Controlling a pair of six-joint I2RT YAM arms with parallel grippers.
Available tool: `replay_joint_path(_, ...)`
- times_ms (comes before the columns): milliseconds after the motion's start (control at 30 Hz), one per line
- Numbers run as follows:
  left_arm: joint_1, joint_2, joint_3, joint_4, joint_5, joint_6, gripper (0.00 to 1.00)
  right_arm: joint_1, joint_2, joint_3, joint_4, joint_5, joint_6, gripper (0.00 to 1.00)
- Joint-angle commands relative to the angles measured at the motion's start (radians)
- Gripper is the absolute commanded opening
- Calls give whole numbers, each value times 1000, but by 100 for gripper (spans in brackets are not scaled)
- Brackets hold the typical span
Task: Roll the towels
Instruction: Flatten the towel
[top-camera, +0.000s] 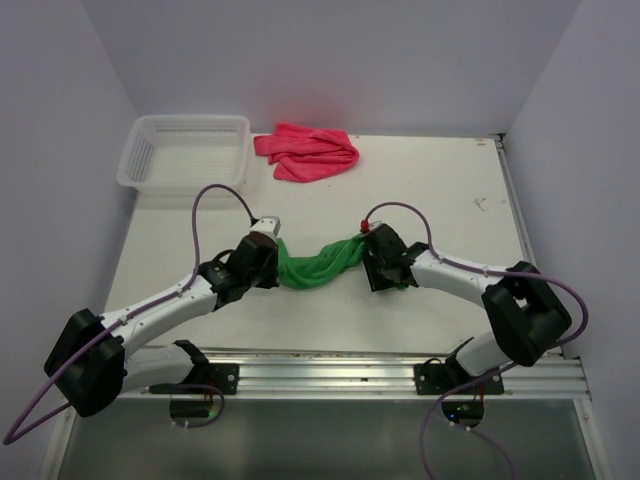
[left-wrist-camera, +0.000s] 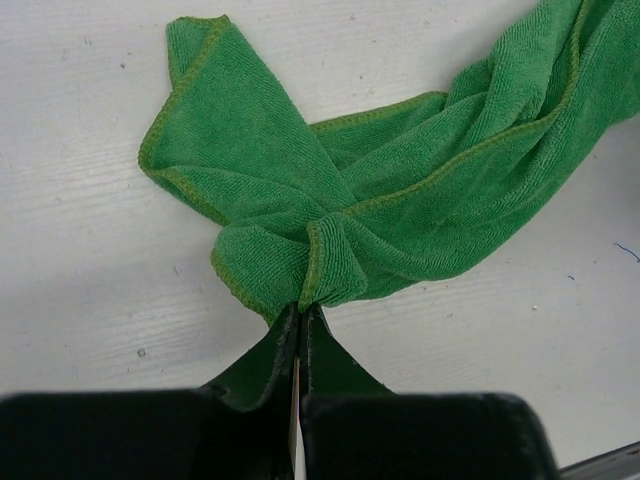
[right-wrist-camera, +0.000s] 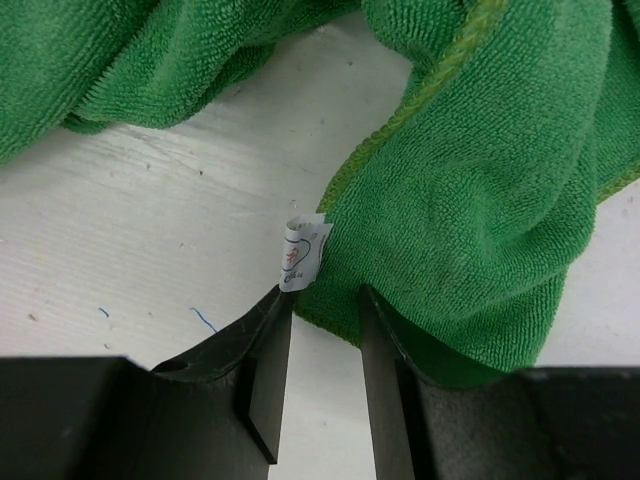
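The green towel (top-camera: 318, 263) lies bunched and twisted across the table's middle, strung between my two grippers. My left gripper (top-camera: 275, 264) is shut on a folded hem at the towel's left end; in the left wrist view that gripper (left-wrist-camera: 302, 308) pinches the green towel (left-wrist-camera: 400, 200) at its tips. At the right end my right gripper (top-camera: 369, 262) is open. In the right wrist view this gripper (right-wrist-camera: 325, 292) has bare table in its gap and the green towel (right-wrist-camera: 480, 180) edge just past its tips, beside a white label (right-wrist-camera: 303, 250). The pink-red towel (top-camera: 308, 152) lies crumpled at the back.
A white mesh basket (top-camera: 185, 152) stands at the back left corner, next to the pink-red towel. White walls close in the table (top-camera: 450, 190) on the left, back and right. A metal rail (top-camera: 330, 372) runs along the near edge.
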Motion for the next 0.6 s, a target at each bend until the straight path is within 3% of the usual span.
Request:
replay_joint_path(0, 3, -2, -11, 55, 11, 0, 0, 5, 32, 1, 53, -8, -3, 38)
replay_joint_path(333, 3, 9, -18, 69, 11, 5, 0, 17, 80, 1, 59, 13, 1, 37)
replay_joint_path(400, 4, 9, -20, 73, 11, 5, 0, 22, 88, 4, 48, 23, 3, 33)
replay_joint_path(567, 4, 14, -17, 75, 9, 7, 0, 37, 109, 13, 32, 53, 12, 11)
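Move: The green towel's near corner lies about 1 cm below the right hand and 1 cm to its left, almost between the open fingers. The white tag is some 1 cm ahead and 1 cm left. The towel's end panel spreads about 4 cm right and 3 cm ahead; its bunched middle is some 17 cm left and 5 cm ahead. For the left hand, that corner lies roughly 30 cm to the right, level fore and aft, a few centimetres lower. Down first, by about 1 cm onto the green towel's tagged corner, then left and slightly forward by about as much, the right hand brings its fingers, pointing steeply down, astride the towel edge just behind the tag. They close late, from a bit over a third open to nearly shut, pinching the edge. The left hand keeps its pinch on the other end and barely moves. ##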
